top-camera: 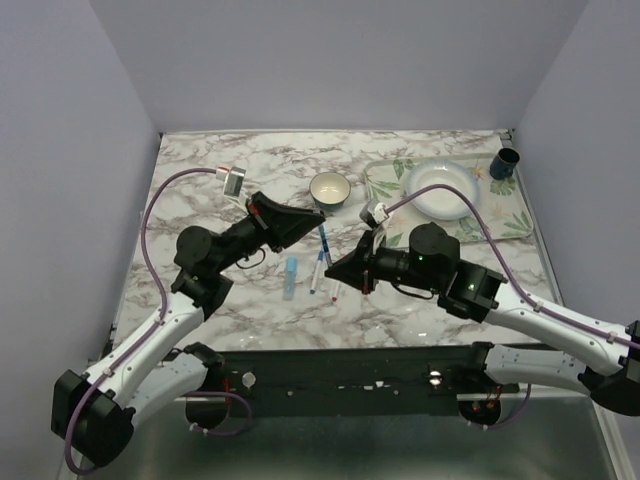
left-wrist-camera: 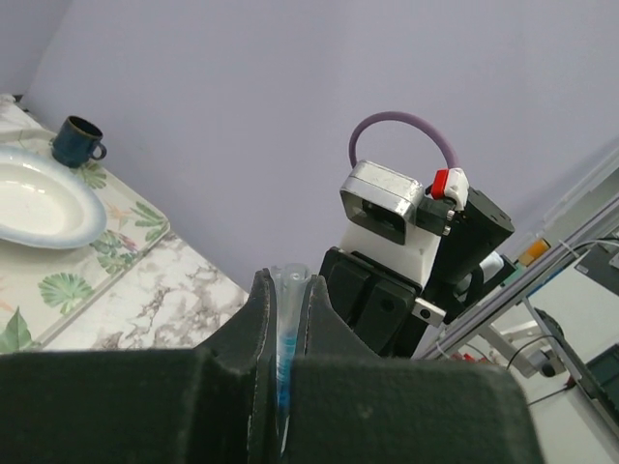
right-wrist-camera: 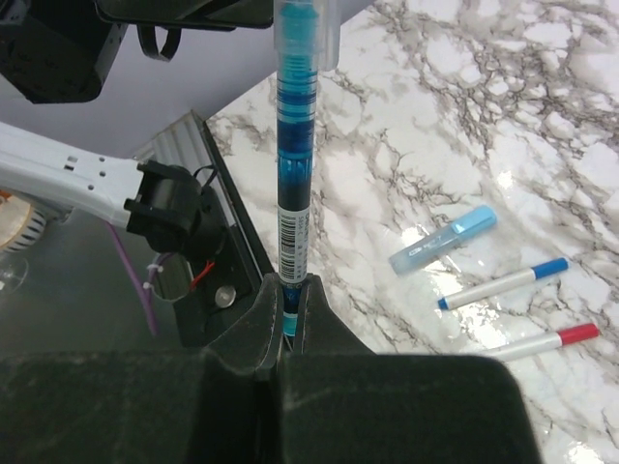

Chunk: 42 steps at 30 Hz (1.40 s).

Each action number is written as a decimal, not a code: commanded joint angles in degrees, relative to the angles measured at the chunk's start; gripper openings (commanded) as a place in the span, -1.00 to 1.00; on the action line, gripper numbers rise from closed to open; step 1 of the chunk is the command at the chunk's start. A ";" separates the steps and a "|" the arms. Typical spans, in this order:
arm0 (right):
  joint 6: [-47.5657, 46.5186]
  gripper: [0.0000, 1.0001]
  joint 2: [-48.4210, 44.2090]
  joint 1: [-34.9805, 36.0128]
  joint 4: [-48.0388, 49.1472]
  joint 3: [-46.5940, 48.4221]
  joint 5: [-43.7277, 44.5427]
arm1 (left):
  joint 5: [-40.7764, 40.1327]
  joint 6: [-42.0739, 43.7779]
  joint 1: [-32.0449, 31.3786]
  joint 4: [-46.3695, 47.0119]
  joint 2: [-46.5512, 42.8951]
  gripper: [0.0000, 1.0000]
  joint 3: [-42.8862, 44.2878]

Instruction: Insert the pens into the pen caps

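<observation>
My right gripper (right-wrist-camera: 288, 290) is shut on the lower end of a blue pen (right-wrist-camera: 293, 193) with a barcode label. The pen's far end sits inside a clear pen cap (right-wrist-camera: 305, 29). My left gripper (left-wrist-camera: 285, 280) is shut on that cap (left-wrist-camera: 283, 319), and blue shows through its clear wall. From above, the pen (top-camera: 326, 243) spans the short gap between the left gripper (top-camera: 322, 214) and the right gripper (top-camera: 337, 268), over the middle of the table. A white pen with a blue tip (right-wrist-camera: 503, 283) and another with a red tip (right-wrist-camera: 546, 340) lie on the marble.
A light blue marker (top-camera: 290, 277) lies left of the two loose pens. A small bowl (top-camera: 330, 188) stands behind the grippers. A leaf-patterned tray (top-camera: 520, 225) at the back right carries a white plate (top-camera: 445, 190) and a dark blue cup (top-camera: 505, 163).
</observation>
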 commanded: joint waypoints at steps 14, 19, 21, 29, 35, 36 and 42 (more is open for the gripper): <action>-10.06 -0.99 2.40 -2.62 12.12 21.22 19.31 | 3.96 -0.48 -8.32 -11.79 2.02 -1.00 -5.72; -11.21 -0.99 2.58 -3.76 12.65 23.41 19.58 | 3.00 0.75 -9.29 -13.37 1.58 -1.00 -6.43; -12.60 -0.99 3.28 -3.94 13.17 24.64 19.05 | 2.91 0.84 -9.64 -13.20 2.10 -1.00 -6.60; -17.53 -0.99 6.79 -4.74 11.42 33.52 18.87 | -1.13 3.90 -15.26 -15.21 5.53 -1.00 -6.25; -19.21 -0.99 9.26 -5.87 9.93 39.85 17.92 | -1.84 5.15 -17.20 -12.68 7.55 -1.00 -6.07; -18.68 -0.99 9.35 -6.14 8.88 40.38 16.43 | -1.58 4.45 -17.20 -11.45 7.38 -1.00 -6.69; -13.06 -0.99 7.33 -6.76 12.72 33.10 12.19 | 2.64 -1.35 -17.38 4.63 8.17 -1.00 -8.54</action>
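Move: The pen's end is already in the clear cap that the left hand holds, about 5 cm ahead of the right hand, 1 cm left and 9 cm above it; the pen's middle lies from the left hand some 3 cm back, 1 cm right and 5 cm down. On the table roughly 27 cm below the right hand lie a blue marker 11 cm ahead and 3 cm left, and a red marker 9 cm ahead and 3 cm right. The right hand swings the pinched pen about 6 cm right and forward, fingertips dipping; the left follows rightward. ##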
